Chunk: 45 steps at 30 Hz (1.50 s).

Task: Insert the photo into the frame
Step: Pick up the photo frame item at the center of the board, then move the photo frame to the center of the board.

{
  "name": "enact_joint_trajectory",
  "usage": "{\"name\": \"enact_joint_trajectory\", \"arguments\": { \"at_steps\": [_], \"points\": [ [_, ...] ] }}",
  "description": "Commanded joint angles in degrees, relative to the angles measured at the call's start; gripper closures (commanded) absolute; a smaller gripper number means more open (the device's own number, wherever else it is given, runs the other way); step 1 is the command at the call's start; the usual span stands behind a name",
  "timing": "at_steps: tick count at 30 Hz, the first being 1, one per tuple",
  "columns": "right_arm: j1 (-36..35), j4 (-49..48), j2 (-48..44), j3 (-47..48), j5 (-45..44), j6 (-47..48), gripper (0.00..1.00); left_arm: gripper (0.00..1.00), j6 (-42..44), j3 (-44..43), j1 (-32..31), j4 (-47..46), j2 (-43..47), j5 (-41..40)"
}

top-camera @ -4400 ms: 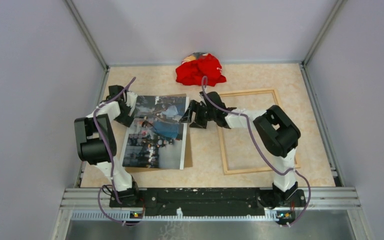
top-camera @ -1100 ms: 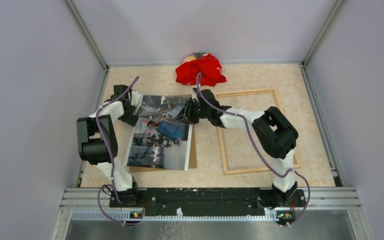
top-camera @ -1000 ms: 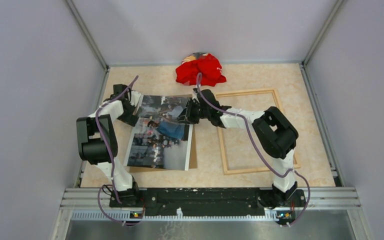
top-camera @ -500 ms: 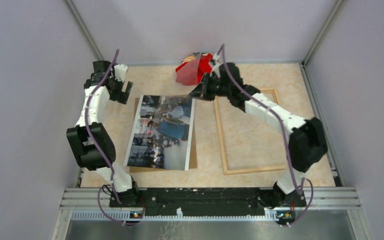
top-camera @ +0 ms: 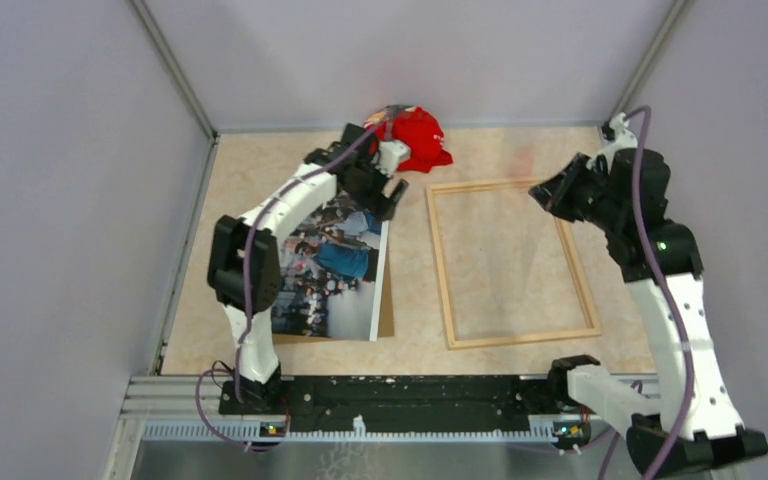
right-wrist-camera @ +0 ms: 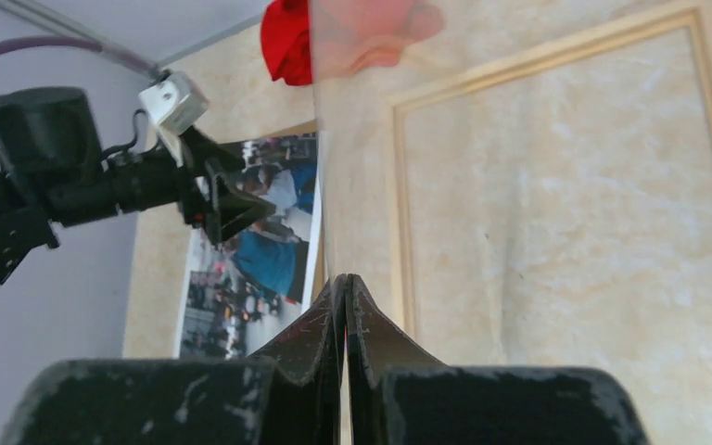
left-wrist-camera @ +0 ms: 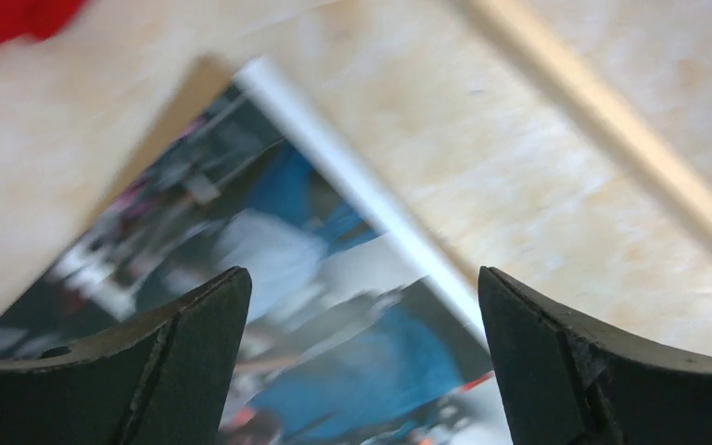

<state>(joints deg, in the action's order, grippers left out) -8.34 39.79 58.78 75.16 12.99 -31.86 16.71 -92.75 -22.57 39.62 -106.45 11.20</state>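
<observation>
The photo (top-camera: pixel 325 265), a glossy print in blue and dark tones, lies flat on a brown backing board (top-camera: pixel 385 318) at the left. My left gripper (top-camera: pixel 385 195) hovers open above its far right corner, and the print (left-wrist-camera: pixel 334 371) shows blurred between the fingers (left-wrist-camera: pixel 195 334). The light-wood frame (top-camera: pixel 438 265) lies at the right with only table inside it. My right gripper (top-camera: pixel 548 192) is raised over the frame's far right corner. Its jaws (right-wrist-camera: pixel 345 278) are shut on the edge of a thin clear sheet (right-wrist-camera: pixel 371 37), which veils the frame (right-wrist-camera: pixel 397 213) below.
A crumpled red cloth (top-camera: pixel 410 135) lies at the back middle, just beyond the left gripper. Grey walls close in the table on three sides. The arms' mounting rail (top-camera: pixel 410 390) runs along the near edge.
The right arm has swung from the photo's far right corner to above the frame's right side and risen. The left arm has swept from the far left to the photo's far right corner.
</observation>
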Motion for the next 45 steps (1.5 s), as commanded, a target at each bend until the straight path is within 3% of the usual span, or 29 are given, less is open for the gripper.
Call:
{"name": "enact_joint_trajectory", "arguments": {
  "at_steps": [1, 11, 23, 34, 45],
  "points": [
    [-0.03, 13.71, -6.66, 4.42, -9.68, 4.73, 1.0, 0.02, -10.44, -6.16, -6.67, -2.0, -6.88, 9.96],
    [0.01, 18.57, -9.16, 4.75, -13.98, 5.55, 1.0, 0.01, -23.2, -6.96, -15.09, -9.48, -15.73, 12.01],
    [-0.03, 16.08, -9.3, 3.51, -13.12, 7.31, 1.0, 0.03, -22.91, -2.46, -18.52, -12.37, -17.89, 4.43],
    [-0.01, 14.35, -8.79, 3.16, -11.69, 8.05, 1.0, 0.26, -18.03, 0.56, -20.09, -12.84, -17.92, -2.97],
    [-0.01, 13.25, -8.62, 2.39, -10.01, 8.07, 1.0, 0.37, -15.12, 2.42, -20.17, -11.08, -16.66, -13.22]
  ]
}}
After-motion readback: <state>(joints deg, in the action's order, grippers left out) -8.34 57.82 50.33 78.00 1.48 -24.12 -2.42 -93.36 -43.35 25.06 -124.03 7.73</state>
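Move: The photo frame's left bar lies about 17 cm to the left hand's right, some 9 cm back and 13 cm below. The photo is roughly 10 cm to that hand's left and 10 cm back; the red cloth is 22 cm ahead and 9 cm right, both at table height. From the right hand, holding the clear sheet, the left bar is about 17 cm left, 3 cm ahead and 32 cm below. Left hand sweeps about 17 cm right and down astride frame's left bar, partly closing; right retreats, holding sheet. ##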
